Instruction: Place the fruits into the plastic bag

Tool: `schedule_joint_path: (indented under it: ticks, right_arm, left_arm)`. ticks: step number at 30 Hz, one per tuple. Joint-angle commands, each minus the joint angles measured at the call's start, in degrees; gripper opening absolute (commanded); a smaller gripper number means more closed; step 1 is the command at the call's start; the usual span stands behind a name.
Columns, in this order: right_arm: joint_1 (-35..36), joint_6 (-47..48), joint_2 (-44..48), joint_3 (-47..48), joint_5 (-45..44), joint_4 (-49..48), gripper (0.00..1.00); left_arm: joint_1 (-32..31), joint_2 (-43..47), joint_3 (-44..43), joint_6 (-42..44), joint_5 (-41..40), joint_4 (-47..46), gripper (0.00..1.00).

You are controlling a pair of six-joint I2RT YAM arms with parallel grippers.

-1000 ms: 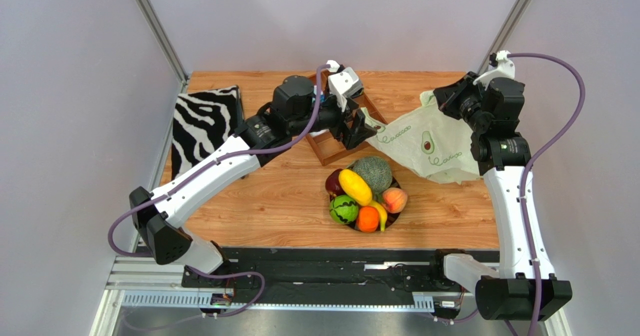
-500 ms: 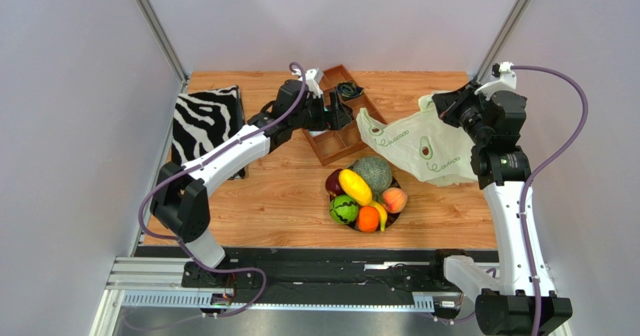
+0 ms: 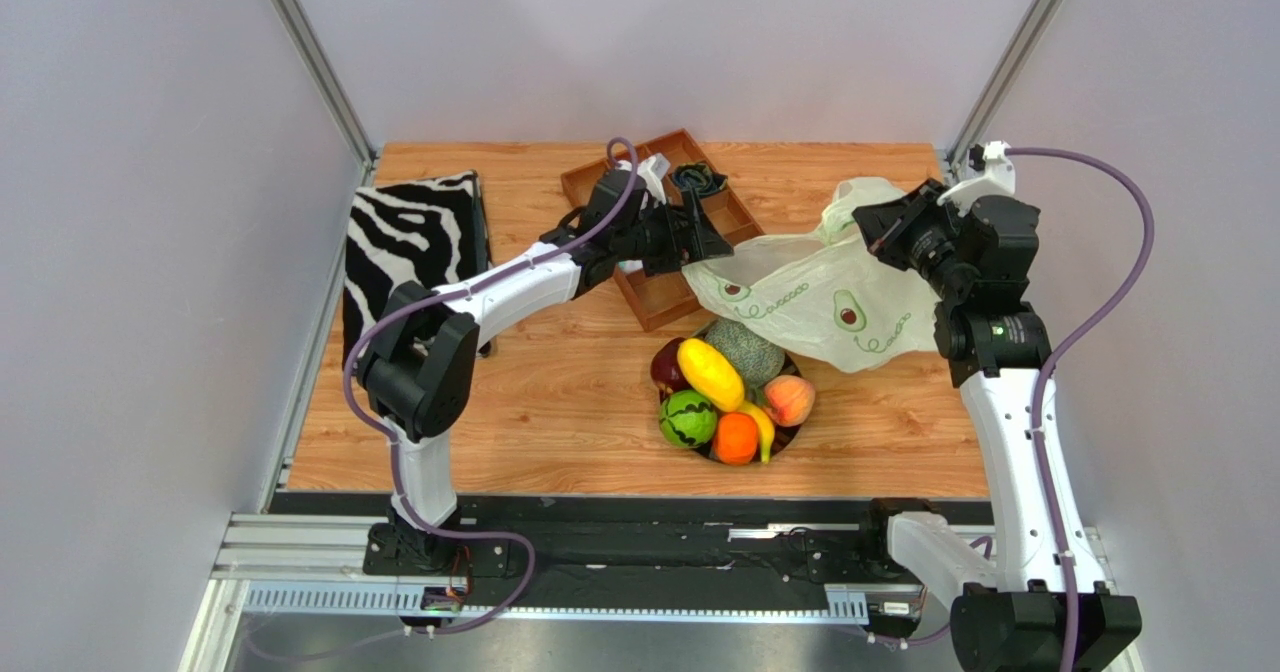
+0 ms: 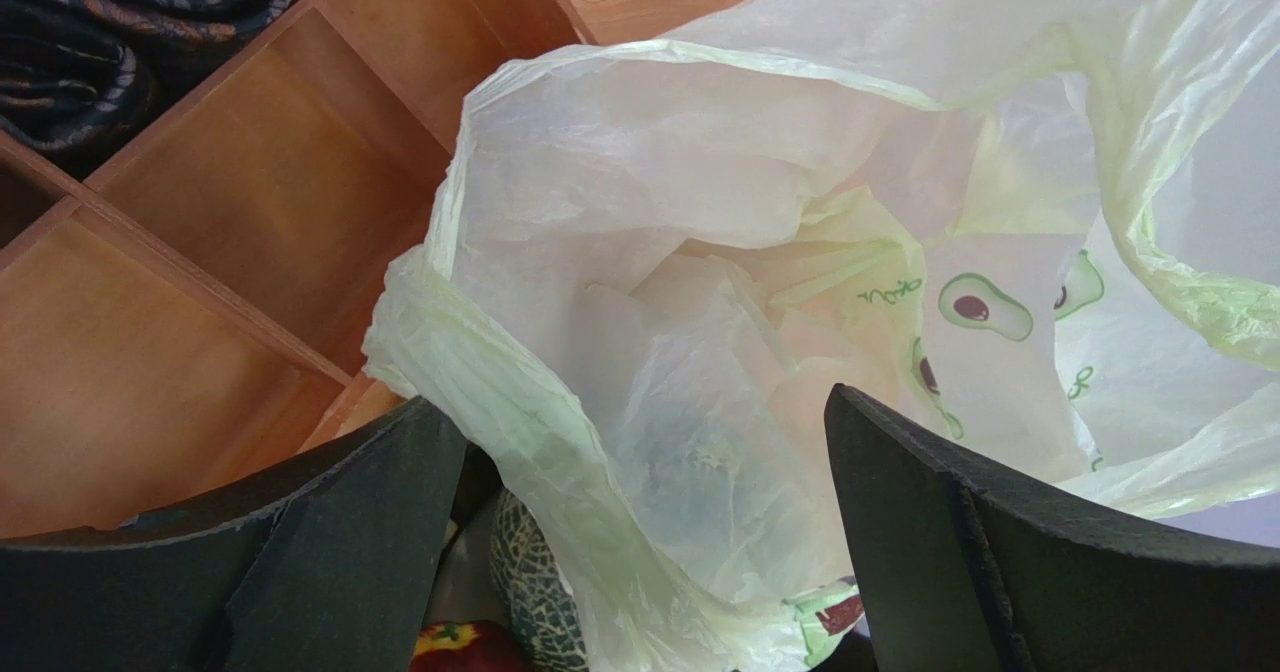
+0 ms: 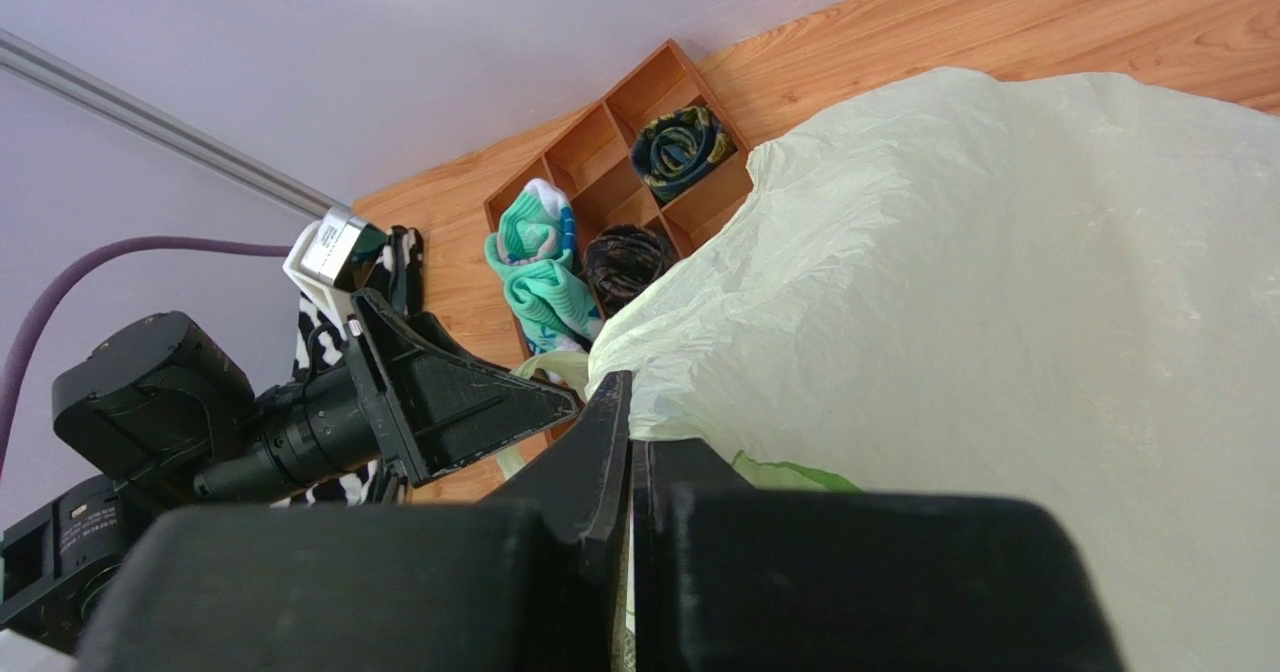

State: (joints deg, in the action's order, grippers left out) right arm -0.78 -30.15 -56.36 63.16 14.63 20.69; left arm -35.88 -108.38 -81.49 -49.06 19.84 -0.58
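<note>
The pale green plastic bag printed with avocados hangs from my right gripper, which is shut on its film. The bag's lower edge drapes over the netted melon. My left gripper is open at the bag's left rim. In the left wrist view the gripper has the bag's open mouth between its spread fingers. The yellow fruit, apple, peach, orange, banana and striped green ball lie piled below the bag.
A wooden divider tray stands behind the fruits, with teal and dark cloth rolls in it. The zebra-striped fabric box is at the far left. Grey walls close in both sides.
The bag has been drawn left and now reaches over the melon. My left gripper drew back from the bag, then returned to its left rim, open.
</note>
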Motion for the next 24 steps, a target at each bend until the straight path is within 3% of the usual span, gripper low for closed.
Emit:
schedule_joint_path:
  ticks: [1,3,4,5,7,8,15,19,22,24]
  right_arm:
    - [0.1,0.4,1.6,-0.4,1.0,-2.4,0.0]
    - [0.1,0.4,1.6,-0.8,0.8,-2.6,0.0]
    - [0.2,0.4,1.6,-1.1,0.6,-2.7,0.0]
    - [0.1,0.5,1.6,-1.4,0.2,-2.8,0.0]
    - [0.1,1.1,1.3,-1.5,-0.9,-2.9,0.0]
    - [0.1,1.6,1.1,-1.8,-1.4,-2.9,0.0]
    - [-3.3,5.1,-2.5,1.9,-9.6,-2.2,0.0]
    - [-5.6,5.0,-1.4,4.2,-11.4,-0.9,0.0]
    - [-5.6,4.7,2.1,1.0,-14.0,-2.1,0.01]
    - [-5.6,4.3,4.7,-2.8,-17.1,-2.3,0.06]
  left_arm:
    - [0.2,2.2,-1.7,0.0,0.5,-1.1,0.96]
    - [0.1,1.5,-2.1,0.3,1.0,-0.8,0.87]
    - [0.2,1.0,-3.0,0.4,2.5,-0.8,0.78]
    - [0.1,0.4,-3.5,0.5,3.4,-0.9,0.51]
    - [0.2,-1.3,-4.7,0.3,6.0,-1.6,0.28]
    - [0.2,-1.7,-5.0,0.2,6.9,-3.6,0.03]
    - [-0.8,-1.4,-11.9,6.7,11.0,-6.5,0.0]
    - [-3.4,1.0,-16.9,18.7,11.5,-6.7,0.0]
    - [-4.9,2.5,-15.5,26.6,12.6,-9.7,0.0]
    - [-5.3,2.5,-13.4,29.8,13.1,-10.6,0.0]
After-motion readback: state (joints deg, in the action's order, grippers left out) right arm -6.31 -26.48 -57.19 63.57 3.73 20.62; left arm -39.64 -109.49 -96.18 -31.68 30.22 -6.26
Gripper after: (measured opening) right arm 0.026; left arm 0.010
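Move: The plastic bag's loose left rim already hangs between the left hand's open fingers, only a centimetre or two ahead, right and below the hand point. The melon in the fruit bowl lies about 12 cm back, 4 right and 13 below that hand, and the wooden tray's middle about 9 ahead, 6 left and 17 below. From the right hand, which holds another part of the rim, the loose rim is roughly 18 cm left, 6 ahead and 15 lower. The left fingers close and pinch the plastic bag's loose rim, then carry it up about 12 cm and some 5 cm right, the fingers tipping upward and swinging clockwise as they rise. The right hand, still pinching its part of the rim, dips slightly, then draws about 7 cm right, turning some 15 degrees clockwise. ##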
